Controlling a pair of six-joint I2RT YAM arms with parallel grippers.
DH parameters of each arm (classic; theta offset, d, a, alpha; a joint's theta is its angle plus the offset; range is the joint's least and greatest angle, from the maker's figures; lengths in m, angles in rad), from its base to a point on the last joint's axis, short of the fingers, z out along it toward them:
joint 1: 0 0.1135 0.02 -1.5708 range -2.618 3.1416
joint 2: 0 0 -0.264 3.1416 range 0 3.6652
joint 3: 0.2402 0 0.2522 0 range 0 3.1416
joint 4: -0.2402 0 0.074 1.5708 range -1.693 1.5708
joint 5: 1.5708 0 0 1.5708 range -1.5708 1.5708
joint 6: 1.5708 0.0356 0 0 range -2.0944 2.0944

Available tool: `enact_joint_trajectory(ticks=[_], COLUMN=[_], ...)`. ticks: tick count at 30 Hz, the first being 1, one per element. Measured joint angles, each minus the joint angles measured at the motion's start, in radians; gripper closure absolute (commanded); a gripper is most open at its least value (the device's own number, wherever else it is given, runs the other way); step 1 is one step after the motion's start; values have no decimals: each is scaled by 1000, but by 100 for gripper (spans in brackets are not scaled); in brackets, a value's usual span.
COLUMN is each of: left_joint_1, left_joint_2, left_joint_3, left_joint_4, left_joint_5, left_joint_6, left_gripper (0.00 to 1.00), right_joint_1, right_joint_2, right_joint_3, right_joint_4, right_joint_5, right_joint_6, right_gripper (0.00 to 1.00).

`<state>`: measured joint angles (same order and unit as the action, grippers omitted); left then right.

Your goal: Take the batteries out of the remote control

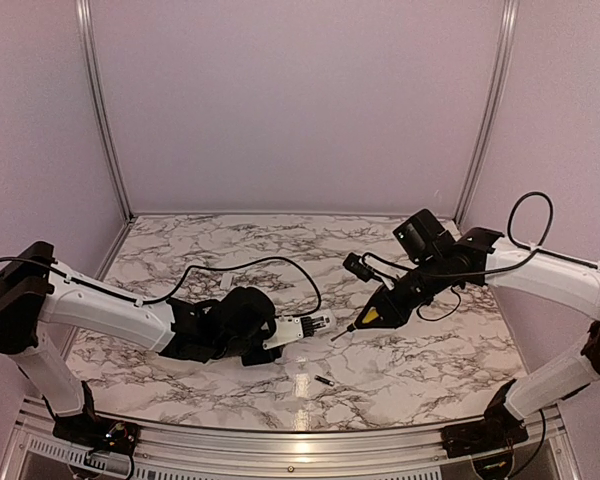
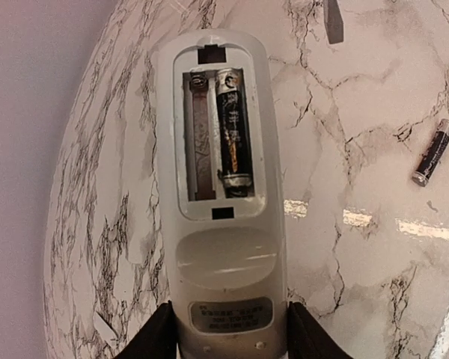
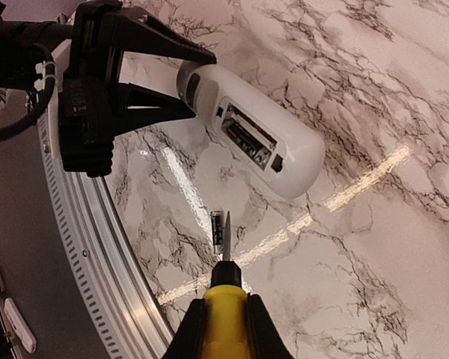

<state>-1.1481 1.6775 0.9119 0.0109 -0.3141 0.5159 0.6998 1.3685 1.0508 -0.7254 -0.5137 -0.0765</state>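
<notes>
My left gripper (image 2: 228,329) is shut on the label end of the white remote control (image 2: 221,224), which it holds just above the table with its open compartment facing up. One battery (image 2: 233,134) sits in the compartment's right slot; the left slot is empty. A second battery (image 2: 432,153) lies loose on the marble, also seen as the battery (image 3: 218,226) and the battery (image 1: 325,381). My right gripper (image 3: 226,329) is shut on a yellow-handled screwdriver (image 3: 226,310). Its tip (image 3: 227,232) hovers near the compartment end of the remote control (image 3: 251,138).
A black cable (image 1: 250,265) loops over the marble behind the left arm. The table's metal front rail (image 3: 97,262) runs close to the loose battery. Pale walls enclose the table on three sides.
</notes>
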Motion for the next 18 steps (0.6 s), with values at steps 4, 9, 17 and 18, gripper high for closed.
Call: enact_joint_trajectory(ticks=[4, 9, 17, 18], left_joint_1=[-1, -1, -2, -2], left_joint_2=[0, -19, -42, -42], left_joint_3=[-19, -28, -29, -29], left_joint_4=[29, 64, 45, 43], left_joint_5=[-42, -26, 125, 141], left_joint_6=[66, 143, 222, 226], left_gripper=[100, 100, 100, 100], right_joint_1=[1, 1, 5, 8], right_joint_2=[-21, -30, -27, -24], right_joint_3=[0, 23, 100, 111], right_joint_4=[0, 4, 8, 6], right_joint_5=[-15, -16, 13, 19], right_joint_6=[2, 18, 23, 23], right_gripper=[100, 100, 100, 100])
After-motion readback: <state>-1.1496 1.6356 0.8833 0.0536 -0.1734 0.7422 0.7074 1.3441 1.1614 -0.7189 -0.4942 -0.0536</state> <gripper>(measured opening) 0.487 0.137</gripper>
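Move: The battery still in the remote lies about 4 cm ahead, 11 to the left and 9 below the right hand, whose screwdriver tip is 7 cm left and 8 below that hand. From the left hand, which grips the remote's far end, this battery is some 5 cm ahead, 8 right and 3 below. The loose battery on the table is roughly 5 cm back, 9 left and 16 below the right hand. The remote, still gripped by the left hand, is swung about 15 degrees clockwise while that hand, after a slight nudge forward, draws back some 2 cm and a little to the right, rising slightly. The right hand lifts the screwdriver about 5 cm, drifting slightly forward and left and tipping up a little, so the blade goes up and away from the battery slot, touching nothing. ##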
